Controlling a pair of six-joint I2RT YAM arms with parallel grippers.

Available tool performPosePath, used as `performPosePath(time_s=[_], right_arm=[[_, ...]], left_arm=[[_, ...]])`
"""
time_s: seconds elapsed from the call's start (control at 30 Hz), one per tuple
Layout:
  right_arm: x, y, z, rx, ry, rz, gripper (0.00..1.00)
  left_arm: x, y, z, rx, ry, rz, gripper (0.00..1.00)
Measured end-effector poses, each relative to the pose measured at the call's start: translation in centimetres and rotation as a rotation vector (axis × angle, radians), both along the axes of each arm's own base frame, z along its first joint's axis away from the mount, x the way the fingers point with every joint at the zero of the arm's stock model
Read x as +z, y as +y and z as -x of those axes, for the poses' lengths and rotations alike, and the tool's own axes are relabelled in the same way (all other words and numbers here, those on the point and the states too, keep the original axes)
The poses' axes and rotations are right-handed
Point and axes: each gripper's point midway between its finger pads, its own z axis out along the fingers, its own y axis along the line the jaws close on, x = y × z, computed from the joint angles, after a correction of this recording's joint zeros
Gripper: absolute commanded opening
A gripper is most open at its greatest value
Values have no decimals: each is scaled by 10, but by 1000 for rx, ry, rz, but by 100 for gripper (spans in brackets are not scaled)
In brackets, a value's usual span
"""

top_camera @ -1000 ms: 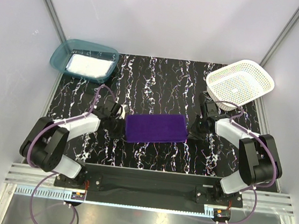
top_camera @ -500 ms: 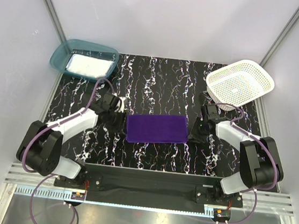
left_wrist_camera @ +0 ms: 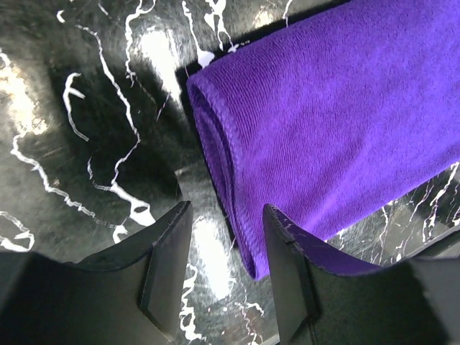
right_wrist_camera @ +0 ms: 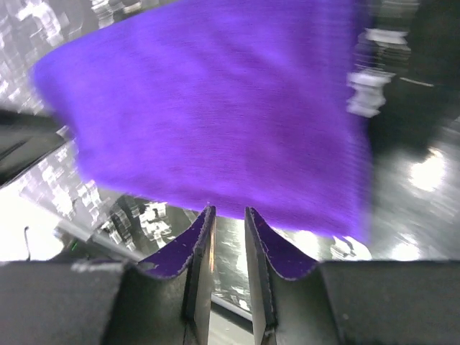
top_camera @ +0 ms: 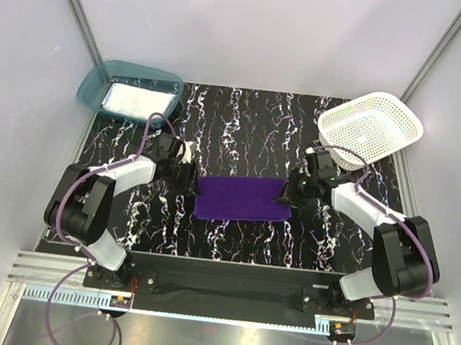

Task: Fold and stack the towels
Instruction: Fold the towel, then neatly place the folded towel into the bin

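Note:
A deep purple towel [top_camera: 240,197] lies folded into a flat rectangle at the middle of the table. My left gripper [top_camera: 187,176] is at its left end, low over the table. In the left wrist view it [left_wrist_camera: 226,244] stands open, and the towel's folded edge [left_wrist_camera: 237,208] lies just ahead of its right finger [left_wrist_camera: 287,273]. My right gripper [top_camera: 288,194] is at the towel's right end. Its jaws [right_wrist_camera: 226,215] stand a narrow gap apart with nothing between them, and the blurred purple towel [right_wrist_camera: 215,108] lies just beyond the tips. A white towel [top_camera: 139,100] lies in the teal bin.
The teal translucent bin [top_camera: 99,83] sits at the back left corner. A white mesh basket [top_camera: 371,126] stands at the back right, close behind my right arm. Black marbled table [top_camera: 244,124] lies between them. Grey walls close in on both sides.
Both grippers have gone from shut to open. The left wrist swung towards the back at the towel's left end. The right gripper slid left up to the towel's right edge.

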Motion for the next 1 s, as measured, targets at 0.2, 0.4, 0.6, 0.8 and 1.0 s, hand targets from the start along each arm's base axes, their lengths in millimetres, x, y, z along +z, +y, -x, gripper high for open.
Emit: performPosePath(time_s=[0.2,0.4,0.6,0.8,1.0], right_arm=[[-19,39,7,123,-1,-132,28],[-44,36,29,126,63,-150,29],[-15,32,22,114,-33,-147,40],[36,30,13,104,-173,-155,99],[73,26,11,94,-259,-163,100]], left_arm=[[0,-7,-7,25,-11,41,50],[-8,-11,1,33,8,45,49],[-10,-24,1,27,-13,52,34],[-15,-28,2,33,-16,34,6],[-7,-18,-5,14,-31,-63,0]])
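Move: The folded towel's left edge lies about 2 cm right of my left hand, level with it fore and aft and some 2 cm below. The towel's right edge is about 3 cm right of my right hand, 1 cm ahead and 5 cm below. The teal basket stands roughly 25 cm ahead of my left hand and 18 cm left; the white basket is some 22 cm ahead of my right hand and 20 cm right. I ease my left hand about 3 cm right and a little down, then shut its open fingers to pinch the towel's left edge, ending with a small pull back left and up. Meanwhile my right hand sweeps left over the towel, dips down and back onto its right part, then rises about 12 cm, tilting its fingers some 20 degrees outward and opening them wide. ##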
